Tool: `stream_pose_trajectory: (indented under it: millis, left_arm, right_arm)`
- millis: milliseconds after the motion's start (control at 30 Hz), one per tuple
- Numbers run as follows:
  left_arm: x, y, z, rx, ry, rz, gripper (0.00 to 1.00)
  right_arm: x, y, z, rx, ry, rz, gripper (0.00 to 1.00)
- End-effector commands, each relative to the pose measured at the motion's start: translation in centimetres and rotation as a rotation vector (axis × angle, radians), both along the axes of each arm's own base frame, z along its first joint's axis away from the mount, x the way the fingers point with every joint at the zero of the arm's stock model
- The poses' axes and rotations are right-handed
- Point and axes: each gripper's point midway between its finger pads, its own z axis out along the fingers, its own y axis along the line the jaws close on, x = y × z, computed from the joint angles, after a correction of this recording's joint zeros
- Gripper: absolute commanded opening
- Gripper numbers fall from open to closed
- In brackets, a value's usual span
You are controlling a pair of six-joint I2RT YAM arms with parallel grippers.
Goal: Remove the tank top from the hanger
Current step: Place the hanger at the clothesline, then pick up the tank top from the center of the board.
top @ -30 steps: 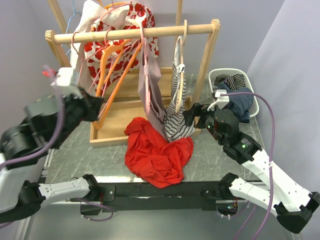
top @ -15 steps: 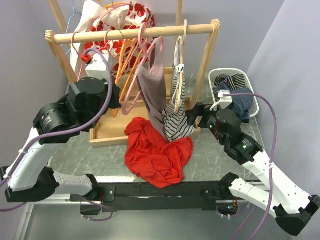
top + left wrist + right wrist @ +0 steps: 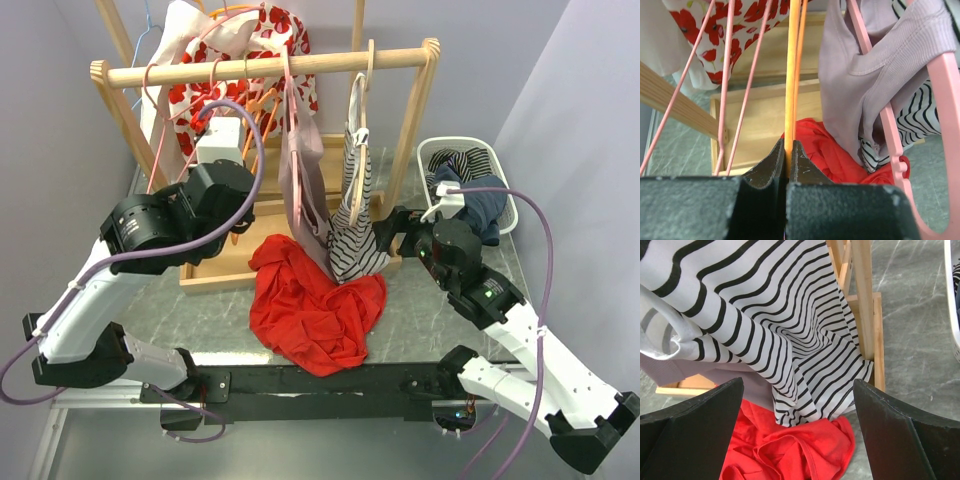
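Observation:
A red tank top (image 3: 315,305) lies crumpled on the table in front of the rack, on no hanger; it also shows as the red tank top (image 3: 790,450) under my right gripper. My left gripper (image 3: 787,150) is shut on the thin orange hanger (image 3: 792,75), which is bare and stands up among the hangers at the rail (image 3: 270,68). Just right of it a mauve strappy top (image 3: 865,75) hangs on a pink hanger (image 3: 945,100). My right gripper (image 3: 797,384) stands wide open, holding nothing, close before a striped top (image 3: 790,315) hanging from the rail.
The wooden rack's base tray (image 3: 230,250) sits behind the red cloth. A floral garment (image 3: 240,60) and pink wire hangers (image 3: 727,75) crowd the rail's left half. A white basket (image 3: 432,150) of clothes stands at the right, beside the rack's post (image 3: 415,110).
My left arm has moved a little at the rack, carrying the orange hanger slightly lower among the others. The mauve top swayed and hangs straight again. The right arm has barely moved.

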Motion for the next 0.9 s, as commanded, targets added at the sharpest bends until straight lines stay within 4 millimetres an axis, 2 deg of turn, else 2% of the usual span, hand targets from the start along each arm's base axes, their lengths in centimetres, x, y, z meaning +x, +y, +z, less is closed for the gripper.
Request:
stream_pose_trajectory:
  millis: [0,133,167,267,433,467,533,600,667,733,833,867]
  left_arm:
    - [-0.2,1.1,-0.2,-0.042,-0.001,0.065,0.01]
    - [-0.6,1.0,-0.5,-0.05,0.004,0.034,0.02]
    - [-0.7,0.8,-0.5,-0.065,0.003,0.015,0.16]
    - [-1.1,0.7,-0.2,-0.096,-0.005,-0.015,0.2]
    - [-1.4,1.3,0.7,-0.117,-0.03,-0.021,0.39]
    - [-1.4,1.4,0.9,-0.119,-0.034,-0.024,0.48]
    - [-1.6,1.4,1.0,-0.124,-0.037,-0.037,0.48]
    - [-1.8,1.4,1.5,-0.142,-0.048,-0.055,0.53]
    - [-2.2,1.6,1.9,-0.163,-0.058,-0.077,0.56]
    - [-2.5,2.2,2.0,-0.176,-0.068,-0.074,0.61]
    - [-3.2,2.5,2.6,-0.204,-0.091,-0.121,0.66]
    - [-3.8,1.8,2.7,-0.198,-0.094,-0.204,0.73]
  right_arm:
    - [-0.3,-0.6,2.0,0.035,-0.063,-0.007,0.98]
    - [-0.8,-1.0,2.2,0.028,-0.062,-0.004,0.98]
    - [-0.9,-1.1,2.1,0.018,-0.056,-0.005,0.98]
    - [-1.1,-1.9,0.9,-0.025,-0.011,-0.034,0.97]
    - [-1.7,-2.0,-1.0,-0.036,0.033,-0.026,0.97]
    - [-1.7,-2.0,-1.1,-0.028,0.036,-0.028,0.97]
    - [-2.0,-1.9,-1.2,-0.015,0.038,-0.02,0.98]
    - [-2.3,-1.8,-1.7,-0.011,0.059,-0.012,0.98]
    - [-2.5,-1.8,-2.6,-0.017,0.095,-0.012,0.98]
    - [-2.9,-2.0,-4.6,-0.043,0.163,-0.024,0.98]
    - [-3.6,-1.0,-7.1,-0.05,0.24,0.029,0.98]
    - [-3.6,-0.7,-8.1,-0.053,0.277,0.036,0.99]
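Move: My left fingers hold the near tip of the orange hanger. The clothesline runs about 16 cm ahead of that hand and 10 higher; the mauve tank top hangs some 6 cm to the right and 6 ahead. The red tank top lies about 9 cm back, 8 right and 40 below. From my open right hand it is roughly 12 back, 9 left and 28 down, with the striped tank top 4 ahead and 4 left, a bit lower. I ease my left hand down about 1.5 cm, then open its fingers to let go of the orange hanger under the clothesline, and draw back and left some 3 cm from it, rising again with a slight roll left side down. My right hand, still wide open, lifts briefly, then sinks and draws back, ending about 4 cm lower, and tips down towards the red tank top. ##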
